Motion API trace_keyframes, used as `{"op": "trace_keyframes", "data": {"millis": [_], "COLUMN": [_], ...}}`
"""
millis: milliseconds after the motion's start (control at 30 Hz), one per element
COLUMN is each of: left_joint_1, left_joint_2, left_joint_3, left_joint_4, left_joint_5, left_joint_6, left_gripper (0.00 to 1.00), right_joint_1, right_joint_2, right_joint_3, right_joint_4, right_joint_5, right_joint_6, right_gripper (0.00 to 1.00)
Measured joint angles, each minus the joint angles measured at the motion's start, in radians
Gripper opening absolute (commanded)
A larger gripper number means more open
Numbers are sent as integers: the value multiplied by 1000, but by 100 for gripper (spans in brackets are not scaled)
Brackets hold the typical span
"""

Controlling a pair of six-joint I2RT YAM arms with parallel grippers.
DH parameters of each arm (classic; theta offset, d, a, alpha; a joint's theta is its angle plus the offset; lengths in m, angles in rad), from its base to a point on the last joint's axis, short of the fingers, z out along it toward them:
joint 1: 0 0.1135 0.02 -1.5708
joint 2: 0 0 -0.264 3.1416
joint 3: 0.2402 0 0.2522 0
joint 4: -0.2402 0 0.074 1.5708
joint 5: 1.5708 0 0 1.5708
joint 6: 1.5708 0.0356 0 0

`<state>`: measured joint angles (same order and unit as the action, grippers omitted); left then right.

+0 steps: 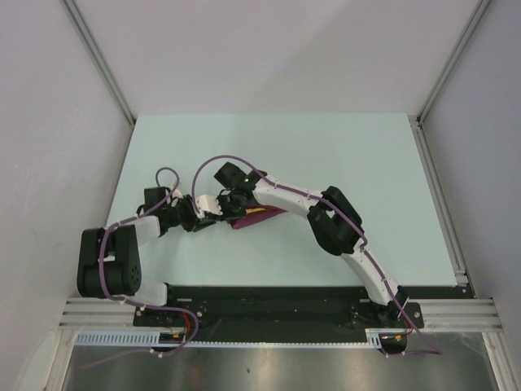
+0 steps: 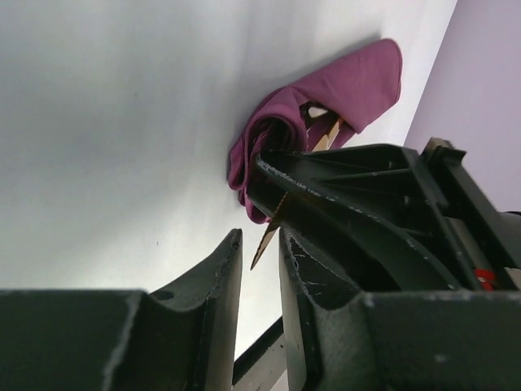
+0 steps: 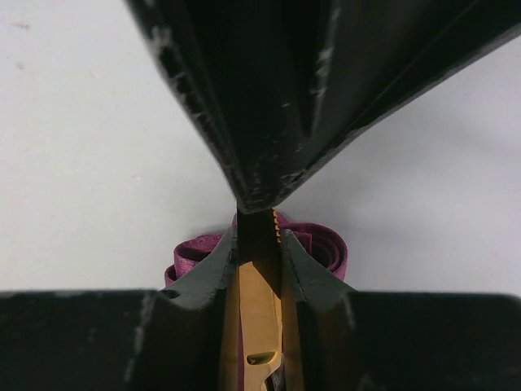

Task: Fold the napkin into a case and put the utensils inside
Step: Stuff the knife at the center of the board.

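Note:
The napkin lies as a folded plum-magenta case [image 1: 262, 219] in the middle of the table, under my right gripper and to the right of my left one. My right gripper [image 1: 235, 204] is shut on a golden-yellow knife [image 3: 259, 309] with a serrated edge, pointing it at my left gripper. In the left wrist view the case [image 2: 342, 81] gapes, with pale golden pieces showing inside it. My left gripper [image 2: 260, 236] faces the right one with its jaws a narrow gap apart. The knife's tip [image 2: 262, 248] sits just between its fingertips without clearly touching them. I can make out no silver spoon.
The pale table [image 1: 326, 147] is walled at the left, right and back. A metal rail [image 1: 444, 212] runs along its right edge. A black mounting plate [image 1: 269, 305] lies along the near edge. The right arm's elbow [image 1: 334, 220] hangs over the table to the right of the case.

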<state>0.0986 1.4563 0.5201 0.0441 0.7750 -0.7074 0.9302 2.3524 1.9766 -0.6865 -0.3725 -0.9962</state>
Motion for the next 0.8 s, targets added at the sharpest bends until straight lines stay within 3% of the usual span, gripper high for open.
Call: {"op": "trace_keyframes", "data": {"millis": [300,333,400,433,467,533,567,600,800], "left_joint_1": [-18,-18,-18,-18,-18,-18,-18,-18,-18], "left_joint_2": [31,34,41,43,43,42,42,42,42], "left_joint_3": [-1,-1,-1,-1,-2,-2,-2,-2,-2], "left_joint_4": [37,48,72,82,90,108,112,113,111], "left_joint_5": [31,37,48,52,55,64,67,68,71], "left_joint_6": [-18,-23,-33,-37,-42,-50,-51,-51,-48], "left_gripper": [0,0,0,0,0,0,0,0,0], "right_joint_1": [-6,-9,-11,-13,-15,-23,-27,-34,-123], "right_joint_2": [-2,-4,-10,-14,-18,-33,-42,-51,-169], "right_joint_3": [-3,-3,-8,-14,-20,-43,-59,-70,-172], "right_joint_4": [3,3,8,15,22,38,50,56,94], "right_joint_5": [-3,-3,-5,-6,-6,-14,-23,-37,-88], "right_joint_6": [2,4,9,17,28,72,106,140,384], "right_gripper": [2,8,32,38,50,57,73,99,100]}}
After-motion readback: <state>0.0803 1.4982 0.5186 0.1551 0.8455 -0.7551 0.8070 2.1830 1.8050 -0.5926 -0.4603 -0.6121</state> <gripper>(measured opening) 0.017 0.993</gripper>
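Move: The knife's outer end lies just ahead of the left fingertips, between the parted fingers, about 1 cm to the right. From the left hand, the napkin's middle is some 15 cm right, 3 cm farther out and 3 cm below, with the fork's tines about 8 cm right and 1 cm out. The right hand grips the knife; its outer end is roughly 4 cm left and level fore and aft, the napkin's middle about 10 cm right and 2 cm out. Easing about 1 cm to the right, the left hand shuts its partly open fingers and pinches the knife's outer end, then rises about 1 cm. The right hand holds on until that grip is made, then opens wide, lets go of the knife and draws off right and up, some 6 cm in all and slightly forward, turning about 20 degrees clockwise. ##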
